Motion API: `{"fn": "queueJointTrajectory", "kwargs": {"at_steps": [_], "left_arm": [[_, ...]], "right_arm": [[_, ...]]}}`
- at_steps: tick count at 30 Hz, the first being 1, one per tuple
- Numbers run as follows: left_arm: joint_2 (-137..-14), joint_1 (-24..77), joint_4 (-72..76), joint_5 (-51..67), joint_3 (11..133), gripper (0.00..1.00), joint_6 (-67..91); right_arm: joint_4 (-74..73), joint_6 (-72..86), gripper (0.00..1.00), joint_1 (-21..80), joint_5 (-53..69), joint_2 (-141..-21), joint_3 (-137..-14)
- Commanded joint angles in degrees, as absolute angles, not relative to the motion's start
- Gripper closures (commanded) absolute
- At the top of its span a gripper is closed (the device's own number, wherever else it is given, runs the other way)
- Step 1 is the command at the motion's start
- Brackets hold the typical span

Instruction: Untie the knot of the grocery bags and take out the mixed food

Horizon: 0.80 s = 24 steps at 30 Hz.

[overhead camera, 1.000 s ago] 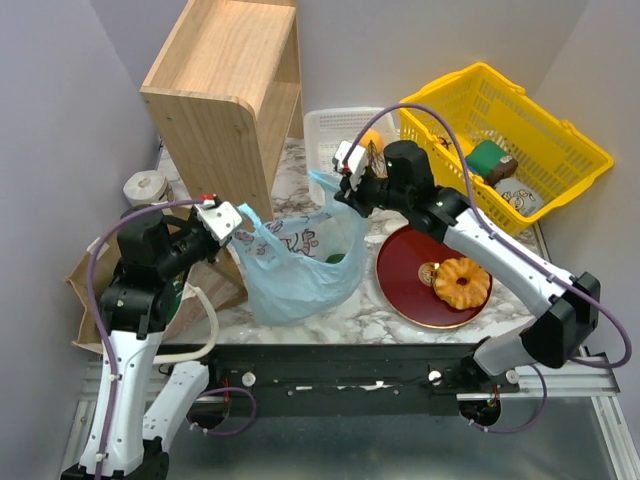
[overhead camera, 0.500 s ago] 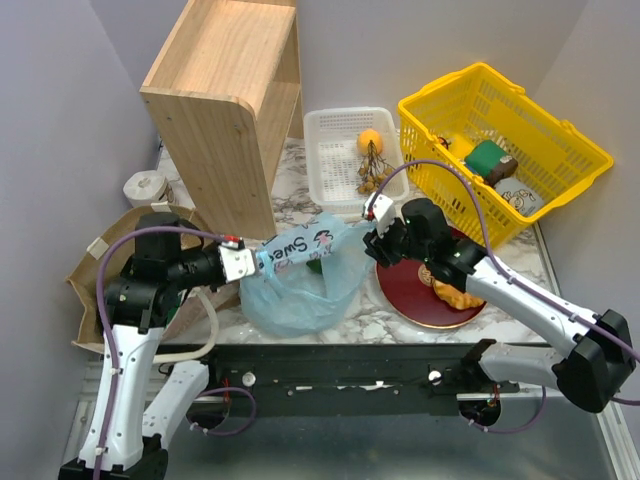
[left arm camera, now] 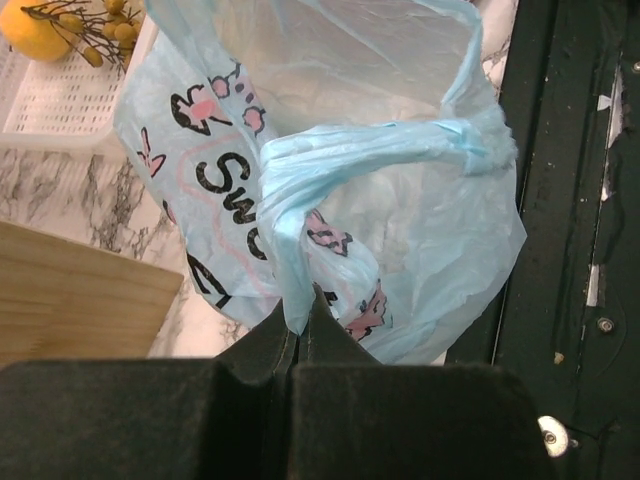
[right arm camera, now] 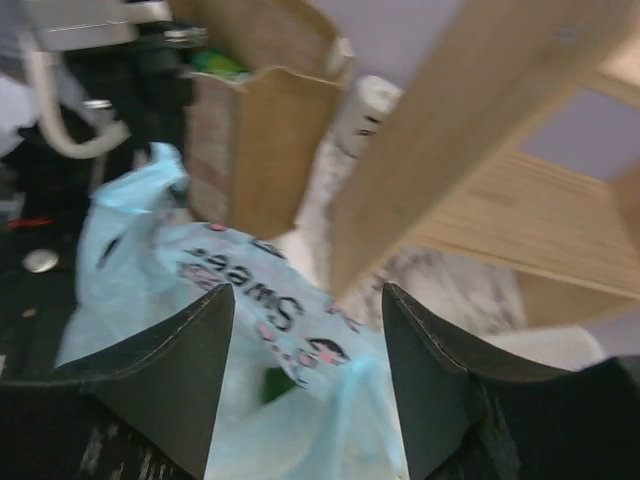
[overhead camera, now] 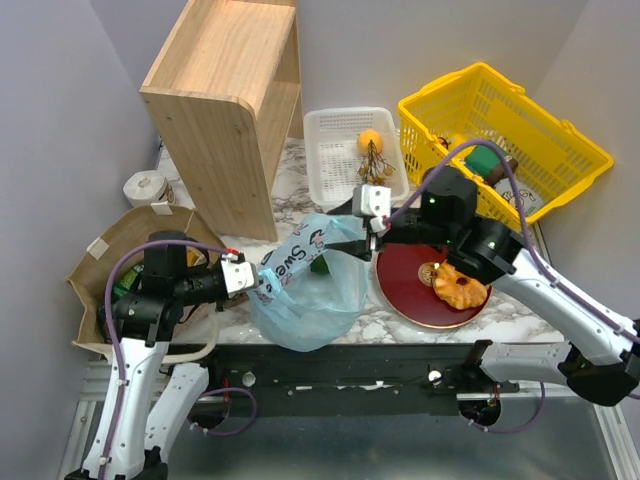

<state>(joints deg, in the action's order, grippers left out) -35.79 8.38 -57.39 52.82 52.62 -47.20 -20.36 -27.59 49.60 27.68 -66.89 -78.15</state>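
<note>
The light blue plastic bag (overhead camera: 310,295) stands at the table's front edge with its mouth pulled wide. My left gripper (overhead camera: 262,284) is shut on a handle strip (left arm camera: 296,270) of the bag, drawn taut toward the left. That handle bunches into a twisted wad (left arm camera: 470,138); I cannot tell whether a knot is there. My right gripper (overhead camera: 352,240) hovers open over the bag's right rim, holding nothing; something green (right arm camera: 275,385) shows inside. The brown paper bag (overhead camera: 95,290) sits far left. The ring pastry (overhead camera: 460,285) lies on a red plate (overhead camera: 400,285). An orange (overhead camera: 369,139) and the brown bunch (overhead camera: 375,168) lie in a white tray (overhead camera: 330,160).
A wooden shelf (overhead camera: 230,100) stands at the back left, close above the bag. The yellow basket (overhead camera: 520,120) with goods is at the back right. A roll (overhead camera: 145,187) sits by the paper bag. The black front rail (overhead camera: 350,365) runs just below the blue bag.
My right gripper rose to above the bag's rim and opened, letting go of the handle. My left gripper pulled its handle forward and lower, stretching the bag.
</note>
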Motion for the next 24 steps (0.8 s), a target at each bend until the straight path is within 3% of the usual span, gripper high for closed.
{"fn": "queueJointTrajectory", "kwargs": {"at_steps": [1, 3, 4, 7, 15, 18, 24], "left_arm": [[-34.63, 8.61, -54.23, 52.13, 50.80, 1.00, -43.78], [-33.32, 8.61, -53.35, 51.33, 49.58, 1.00, -43.16], [-32.79, 8.61, -53.00, 51.15, 49.05, 1.00, -42.72], [-30.24, 8.61, -51.33, 50.80, 47.20, 1.00, -40.96], [-27.95, 8.61, -50.45, 49.66, 46.23, 1.00, -36.75], [-27.95, 8.61, -49.05, 49.31, 46.32, 1.00, -35.16], [-28.47, 8.61, -49.13, 48.60, 46.67, 1.00, -33.22]], "right_arm": [[-29.34, -34.79, 0.50, 50.63, 38.31, -73.12, -76.63], [-30.93, -40.06, 0.67, 50.63, 41.65, -74.44, -77.34], [-32.68, -42.08, 0.82, 50.89, 42.53, -75.66, -77.43], [-38.03, -49.55, 0.99, 52.99, 42.54, -78.91, -76.99], [-42.98, -66.26, 1.00, 56.16, 37.11, -82.43, -70.05], [-40.87, -68.11, 0.94, 56.07, 31.23, -85.59, -69.35], [-30.51, -68.55, 0.99, 55.99, 23.39, -90.08, -66.80]]}}
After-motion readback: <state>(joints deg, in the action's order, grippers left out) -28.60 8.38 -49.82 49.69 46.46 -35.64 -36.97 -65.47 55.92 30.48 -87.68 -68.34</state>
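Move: Down in the open blue bag, the green fruit lies about 33 cm below the right hand, some 5 cm farther out and 6 cm to its left; the bag's middle is about 1 cm ahead, 6 cm left and 28 cm below. The red plate sits around 20 cm to this hand's right, 3 cm farther out. From the left hand, the green fruit lies roughly 10 cm ahead, 13 cm right and 19 cm below. Plunging the right hand down about 25 cm through the bag's mouth towards the green fruit, with its half-open fingers shutting fully early on; it first swings some 5 cm back and a little left, then eases forward again. The wrist tips from nearly level to point left and steeply down, also turning counter-clockwise. The left hand stays nearly in place, still pinching the bag's handle, and turns slightly. ##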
